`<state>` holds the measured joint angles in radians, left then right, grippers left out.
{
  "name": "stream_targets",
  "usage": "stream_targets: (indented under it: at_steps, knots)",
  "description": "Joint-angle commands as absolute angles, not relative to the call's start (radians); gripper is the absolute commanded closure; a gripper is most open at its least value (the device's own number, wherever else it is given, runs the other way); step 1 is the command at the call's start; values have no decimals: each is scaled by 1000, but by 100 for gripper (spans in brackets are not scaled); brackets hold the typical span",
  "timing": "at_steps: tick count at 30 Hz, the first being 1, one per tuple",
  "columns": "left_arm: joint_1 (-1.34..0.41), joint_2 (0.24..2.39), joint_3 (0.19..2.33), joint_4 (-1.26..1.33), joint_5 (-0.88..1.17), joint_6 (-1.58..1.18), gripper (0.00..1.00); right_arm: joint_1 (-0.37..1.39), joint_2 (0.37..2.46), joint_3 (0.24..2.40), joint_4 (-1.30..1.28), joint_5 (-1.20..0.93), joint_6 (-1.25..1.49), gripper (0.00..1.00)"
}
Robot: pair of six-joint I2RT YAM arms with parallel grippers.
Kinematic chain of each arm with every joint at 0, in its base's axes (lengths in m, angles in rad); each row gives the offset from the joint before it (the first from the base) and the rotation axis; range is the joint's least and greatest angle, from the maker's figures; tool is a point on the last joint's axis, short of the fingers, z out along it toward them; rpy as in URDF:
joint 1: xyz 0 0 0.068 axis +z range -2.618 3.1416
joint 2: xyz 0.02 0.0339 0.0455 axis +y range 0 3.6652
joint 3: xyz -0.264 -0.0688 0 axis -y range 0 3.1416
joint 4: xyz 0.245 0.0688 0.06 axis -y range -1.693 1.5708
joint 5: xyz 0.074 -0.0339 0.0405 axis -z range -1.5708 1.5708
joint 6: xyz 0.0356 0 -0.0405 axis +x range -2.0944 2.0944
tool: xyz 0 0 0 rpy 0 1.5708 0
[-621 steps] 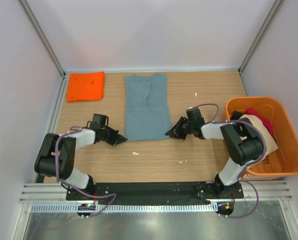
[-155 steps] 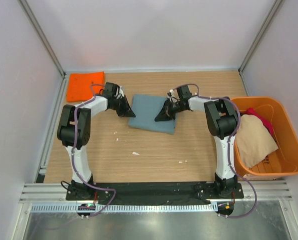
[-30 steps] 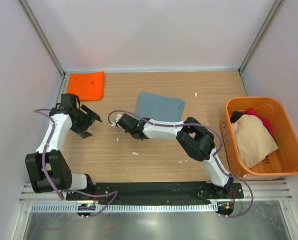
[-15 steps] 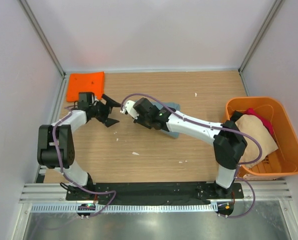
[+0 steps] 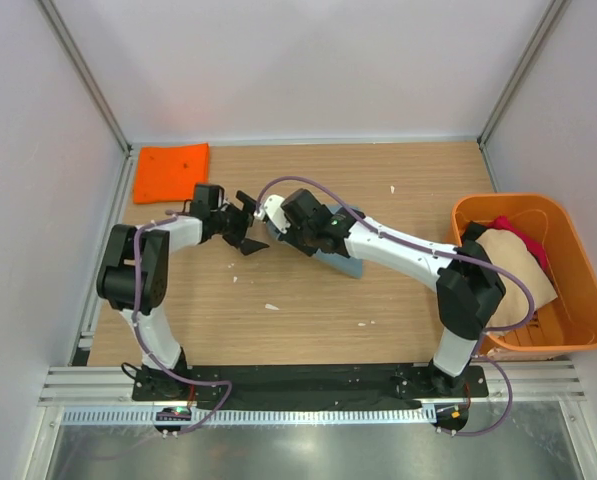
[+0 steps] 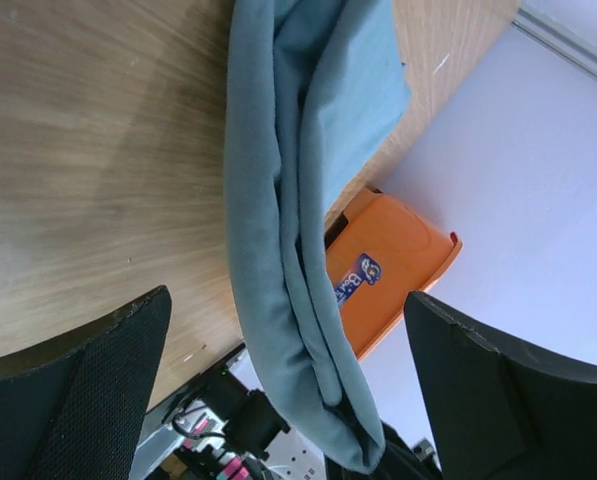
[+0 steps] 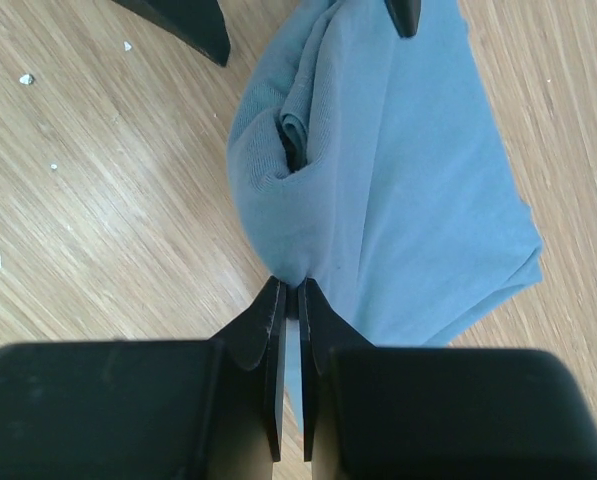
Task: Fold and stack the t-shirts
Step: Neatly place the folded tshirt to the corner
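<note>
The folded grey-blue t-shirt [image 5: 340, 263] lies mid-table, mostly hidden under my right arm in the top view. My right gripper [image 7: 296, 285] is shut on its rounded folded edge [image 7: 278, 200]; from above that gripper [image 5: 278, 238] sits at the shirt's left end. My left gripper [image 5: 252, 227] stands wide open just left of it, its fingers [image 6: 78, 385] on either side of the hanging cloth [image 6: 278, 200] without touching it. A folded orange t-shirt [image 5: 171, 172] lies at the back left. Beige [image 5: 508, 270] and red [image 5: 523, 235] t-shirts sit in the tub.
The orange plastic tub [image 5: 578, 330] stands at the right edge of the table and also shows behind the cloth in the left wrist view [image 6: 388, 260]. Small white scraps [image 5: 271, 306] dot the wood. Metal rails line the left side and the near edge.
My left gripper swung right from the table's left side to the shirt's left end and opened wider. The right arm shifted slightly left and back, and now reaches over the shirt.
</note>
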<state>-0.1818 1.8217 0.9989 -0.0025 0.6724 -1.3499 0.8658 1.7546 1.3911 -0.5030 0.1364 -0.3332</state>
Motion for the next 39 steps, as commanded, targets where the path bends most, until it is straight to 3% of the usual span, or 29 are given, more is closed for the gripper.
stream_targets:
  at_steps: [1, 9, 11, 12, 13, 14, 15, 16, 17, 18, 21, 25, 33, 39]
  knots:
    - [-221, 1884, 1069, 32, 657, -1382, 0, 859, 1680, 1401, -474, 120, -311, 98]
    - [-256, 2035, 1176, 37, 608, -1387, 11, 850, 1651, 1390, -463, 89, -284, 98]
    - [-256, 2072, 1215, 47, 620, -1376, 21, 850, 1644, 1390, -463, 84, -273, 96]
    - [-256, 2082, 1226, 63, 624, -1371, 27, 850, 1637, 1388, -466, 83, -265, 89]
    - [-255, 2088, 1236, 64, 623, -1341, 45, 848, 1635, 1388, -469, 90, -247, 82]
    - [-255, 2088, 1249, 64, 618, -1312, 57, 848, 1629, 1388, -475, 98, -229, 74]
    - [-250, 2086, 1268, 58, 615, -1286, 68, 841, 1614, 1382, -488, 104, -209, 53]
    - [-245, 2079, 1282, 52, 615, -1257, 94, 832, 1597, 1375, -491, 121, -152, 45]
    - [-244, 2071, 1298, 34, 609, -1180, 100, 806, 1577, 1361, -492, 126, -123, 39]
    - [-239, 2065, 1340, -44, 595, -1142, 100, 790, 1530, 1329, -494, 124, -65, 31]
    - [-238, 2033, 1429, -164, 540, -982, 100, 736, 1447, 1254, -506, 110, -5, 25]
    - [-238, 2016, 1563, -334, 419, -820, 100, 698, 1329, 1168, -518, 87, 54, 23]
    - [-238, 2173, 2147, -895, 111, -451, 100, 673, 1183, 1052, -503, 49, 98, 22]
    - [-224, 2252, 2456, -1052, -95, -204, 100, 654, 1141, 991, -505, 29, 94, 21]
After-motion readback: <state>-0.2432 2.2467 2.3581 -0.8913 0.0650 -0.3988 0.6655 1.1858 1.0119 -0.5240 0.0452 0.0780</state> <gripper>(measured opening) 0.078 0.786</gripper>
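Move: The left hand is open beside the bundled edge of the folded blue t-shirt, whose middle lies about 9 cm to its right, 1 cm ahead and 5 cm below. The orange stack lies some 15 cm ahead, 22 cm to its left and 9 cm below. The right hand already pinches the t-shirt's near end; the t-shirt's middle is about 4 cm ahead, 3 cm left and 7 cm below it. The left fingers close on the t-shirt's bundled edge after easing some 5 cm forward, 4 cm right and 4 cm down, while the right fingers open and let go. The left hand then carries it forward and up, swinging back left, about 12 cm farther out and 16 cm higher; its wrist turns some 65 degrees so the fingers point forward and down. The right hand backs off about 11 cm to the right, rising and drawing back. ##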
